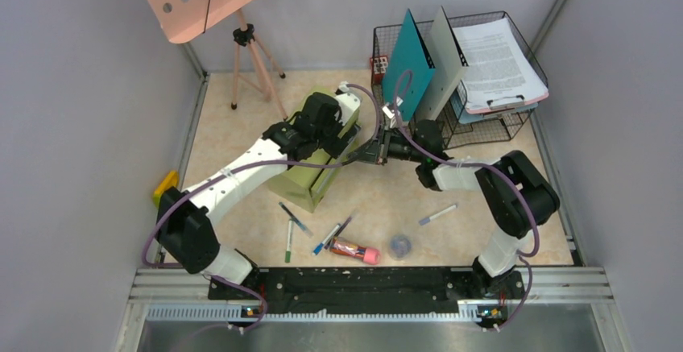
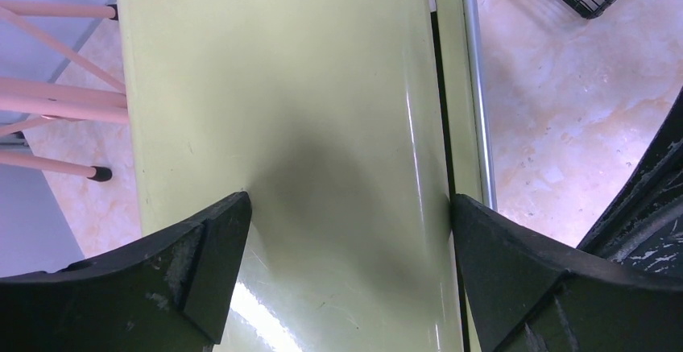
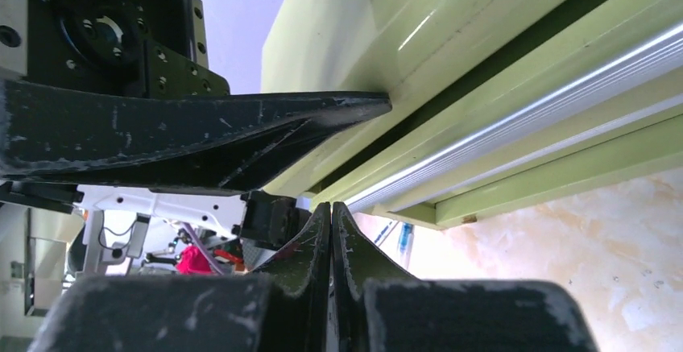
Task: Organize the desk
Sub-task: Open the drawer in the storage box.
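Observation:
The beige marbled desk (image 1: 378, 199) carries an olive-green drawer box (image 1: 310, 181) left of centre. My left gripper (image 1: 324, 120) sits on top of the box, its jaws open wide over the lid (image 2: 282, 86). One of its fingers (image 2: 515, 271) rests by the gap at the drawer front. My right gripper (image 1: 364, 155) reaches in from the right, shut with nothing between its fingers. Its tips (image 3: 331, 207) sit just under the drawer's silver handle rail (image 3: 523, 118). Whether they touch the rail I cannot tell.
Loose on the near desk lie several pens (image 1: 295, 218), a red-and-pink bottle (image 1: 354, 250), a tape roll (image 1: 400, 246) and a white pen (image 1: 437, 214). A yellow object (image 1: 165, 187) lies at the left wall. Behind stand a wire basket with folders (image 1: 451, 78) and a tripod (image 1: 250, 58).

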Controlling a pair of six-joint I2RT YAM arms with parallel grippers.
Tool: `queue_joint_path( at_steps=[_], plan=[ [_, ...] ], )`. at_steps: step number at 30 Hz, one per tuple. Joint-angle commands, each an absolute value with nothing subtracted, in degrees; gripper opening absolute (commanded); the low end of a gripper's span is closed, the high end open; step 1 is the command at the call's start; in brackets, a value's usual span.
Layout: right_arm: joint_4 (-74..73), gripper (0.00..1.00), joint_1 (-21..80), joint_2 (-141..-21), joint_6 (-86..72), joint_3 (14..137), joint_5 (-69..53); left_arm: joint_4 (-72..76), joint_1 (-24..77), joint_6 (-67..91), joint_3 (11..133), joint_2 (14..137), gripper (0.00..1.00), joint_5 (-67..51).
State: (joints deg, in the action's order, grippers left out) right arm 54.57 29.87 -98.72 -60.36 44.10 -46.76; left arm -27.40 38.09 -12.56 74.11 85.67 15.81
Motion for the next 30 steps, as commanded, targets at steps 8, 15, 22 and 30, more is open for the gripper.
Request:
queue_joint_path(
  at_steps=[8, 15, 22, 30],
  plan=[
    [41.7, 0.49, 30.0, -95.2, -49.3, 45.6, -44.0, -30.8, 35.6, -15.2, 72.8, 82.4, 0.98, 20.2],
    [43.6, 0.58, 30.0, -98.4, -50.6, 48.6, -44.1, -30.8, 35.5, -15.3, 73.0, 82.1, 0.98, 20.7],
    [45.3, 0.58, 30.1, -102.0, -52.9, 51.3, -44.4, -30.9, 35.4, -15.3, 73.1, 82.2, 0.98, 20.8],
    [45.7, 0.58, 30.1, -103.9, -53.3, 52.2, -44.5, -30.8, 35.2, -15.2, 73.1, 82.1, 0.98, 20.4]
  ],
)
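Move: Roughly 3 cm to the right hand's left, about level with it fore and aft and some 4 cm lower, is the middle of the silver drawer handle. The storage box's middle lies about 10 cm left, 2 cm ahead and 9 cm below that hand; the teal binder is some 18 cm ahead, 12 cm right and 3 cm lower. From the left hand the drawer handle is about 7 cm right, 2 cm back and 4 cm lower. Opening its shut fingers to a bit over half, the right hand sinks about 4 cm beside the drawer front, its leftward-pointing fingers tipping down some 10 degrees. It then works about 2 cm forward along the handle, rising slightly before dropping back, tips spread close before the handle. The left hand stays put, fingers wide, still set on the storage box's top. ##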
